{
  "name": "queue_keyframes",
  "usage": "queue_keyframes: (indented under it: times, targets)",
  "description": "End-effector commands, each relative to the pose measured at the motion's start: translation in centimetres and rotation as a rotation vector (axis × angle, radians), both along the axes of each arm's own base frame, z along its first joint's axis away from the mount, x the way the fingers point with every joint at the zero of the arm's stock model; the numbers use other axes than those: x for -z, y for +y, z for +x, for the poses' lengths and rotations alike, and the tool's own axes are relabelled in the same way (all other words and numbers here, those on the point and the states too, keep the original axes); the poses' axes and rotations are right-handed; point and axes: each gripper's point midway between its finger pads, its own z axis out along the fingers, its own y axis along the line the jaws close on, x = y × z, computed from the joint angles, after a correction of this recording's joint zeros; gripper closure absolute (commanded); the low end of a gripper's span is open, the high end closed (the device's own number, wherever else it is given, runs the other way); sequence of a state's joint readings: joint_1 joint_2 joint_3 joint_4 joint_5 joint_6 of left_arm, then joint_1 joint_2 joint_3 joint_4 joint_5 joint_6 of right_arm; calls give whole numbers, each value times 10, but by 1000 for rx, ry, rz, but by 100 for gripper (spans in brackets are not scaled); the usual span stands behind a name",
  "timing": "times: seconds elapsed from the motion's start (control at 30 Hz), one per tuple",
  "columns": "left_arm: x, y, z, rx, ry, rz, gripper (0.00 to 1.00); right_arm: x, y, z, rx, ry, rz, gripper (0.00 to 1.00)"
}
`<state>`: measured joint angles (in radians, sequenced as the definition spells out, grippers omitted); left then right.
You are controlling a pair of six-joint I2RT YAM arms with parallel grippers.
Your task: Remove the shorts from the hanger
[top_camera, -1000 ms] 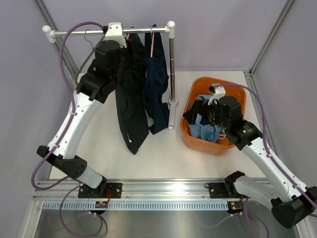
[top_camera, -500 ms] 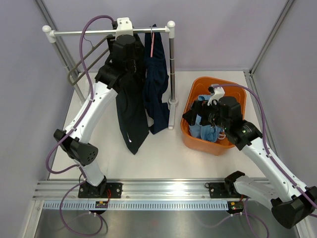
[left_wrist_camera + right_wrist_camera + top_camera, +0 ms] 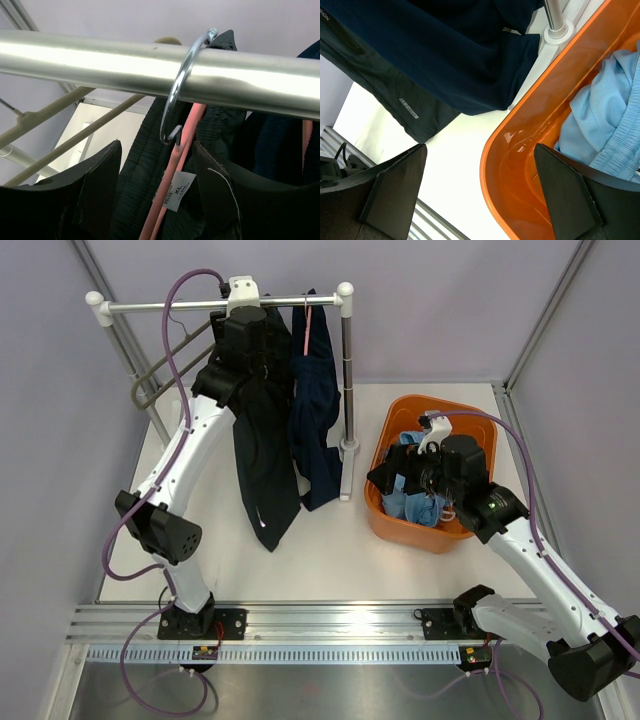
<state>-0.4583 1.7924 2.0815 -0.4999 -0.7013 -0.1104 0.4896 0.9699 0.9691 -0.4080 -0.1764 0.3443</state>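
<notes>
Black shorts [image 3: 265, 455] and dark navy shorts [image 3: 316, 410] hang from the rail [image 3: 170, 306] on pink hangers. In the left wrist view the metal hook [image 3: 181, 87] sits over the rail [image 3: 100, 60], with the pink hanger [image 3: 172, 187] and the black waistband [image 3: 142, 170] below. My left gripper [image 3: 157, 197] is open, one finger on each side of that hanger and waistband; from the top it [image 3: 258, 332] is just under the rail. Light blue shorts [image 3: 415, 502] lie in the orange basket [image 3: 445, 407]. My right gripper [image 3: 480, 192] is open and empty over the basket's left rim [image 3: 492, 165].
An empty beige hanger [image 3: 150, 388] hangs at the rail's left part. The rack's upright post [image 3: 347, 380] stands between the navy shorts and the basket. Frame struts [image 3: 540, 330] rise at the table's back corners.
My left arm has swung its wrist to the right along the rail, over the black shorts' hanger, and its elbow has moved in. The right arm has not moved.
</notes>
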Motion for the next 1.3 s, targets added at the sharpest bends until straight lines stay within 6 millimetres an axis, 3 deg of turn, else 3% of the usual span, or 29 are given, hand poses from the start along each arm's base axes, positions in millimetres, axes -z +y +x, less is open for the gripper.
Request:
queue_keyframes:
  times: [0.0,0.23,0.27,0.33,0.37,0.5,0.7,0.97,1.13,1.27]
  targets:
    - [-14,-9,8,48,-58,-52,38,-10,3,3,-15,-43,22,3]
    - [-9,-18,15,103,-50,-66,55,-7,4,4,-20,-37,18,3]
    - [-9,-20,15,109,-51,-68,64,-8,5,3,-21,-38,21,3]
    - [-8,-20,15,114,-47,-66,72,-8,5,4,-20,-38,21,3]
    - [-9,-20,15,114,-48,-65,83,-8,5,4,-20,-37,20,3]
    - [-15,-21,12,129,-58,-67,100,-6,6,5,-22,-32,19,3]
    - [-41,-19,-2,165,-100,-74,100,-5,6,6,-23,-29,16,3]
    - [-82,-10,-37,214,-169,-87,100,-3,5,8,-16,-29,7,3]
    - [-81,-7,-51,226,-137,-83,100,-3,4,9,-12,-30,2,3]
    - [-64,-8,-60,240,-76,-99,100,-2,4,9,-12,-28,-4,3]
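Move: The metal hook's neck on the pink hanger holding the dark green shorts is almost between the left hand's open fingers, about 2 cm ahead and 2 cm to the right, at the same height. The rail runs about 2 cm ahead and 5 cm above. The empty hanger hangs some 9 cm left, level fore-and-aft and 6 cm lower; the navy shorts' hanger neck is about 13 cm right and 2 cm ahead, level in height. For the right hand, the pink hanger's neck is roughly 24 cm ahead, 26 cm left and 15 cm higher. The left hand eases about 2 cm to its right and a touch forward onto the neck of the dark green shorts' hanger, closing its fingers from a bit over half open to nearly shut, so that they pinch the neck just under the rail. Keeping that pinch, it then draws back about 5 cm and up about 4 cm, drifting slightly left, to raise the hook off the rail, while the hand turns some 10 degrees clockwise over the whole move. ##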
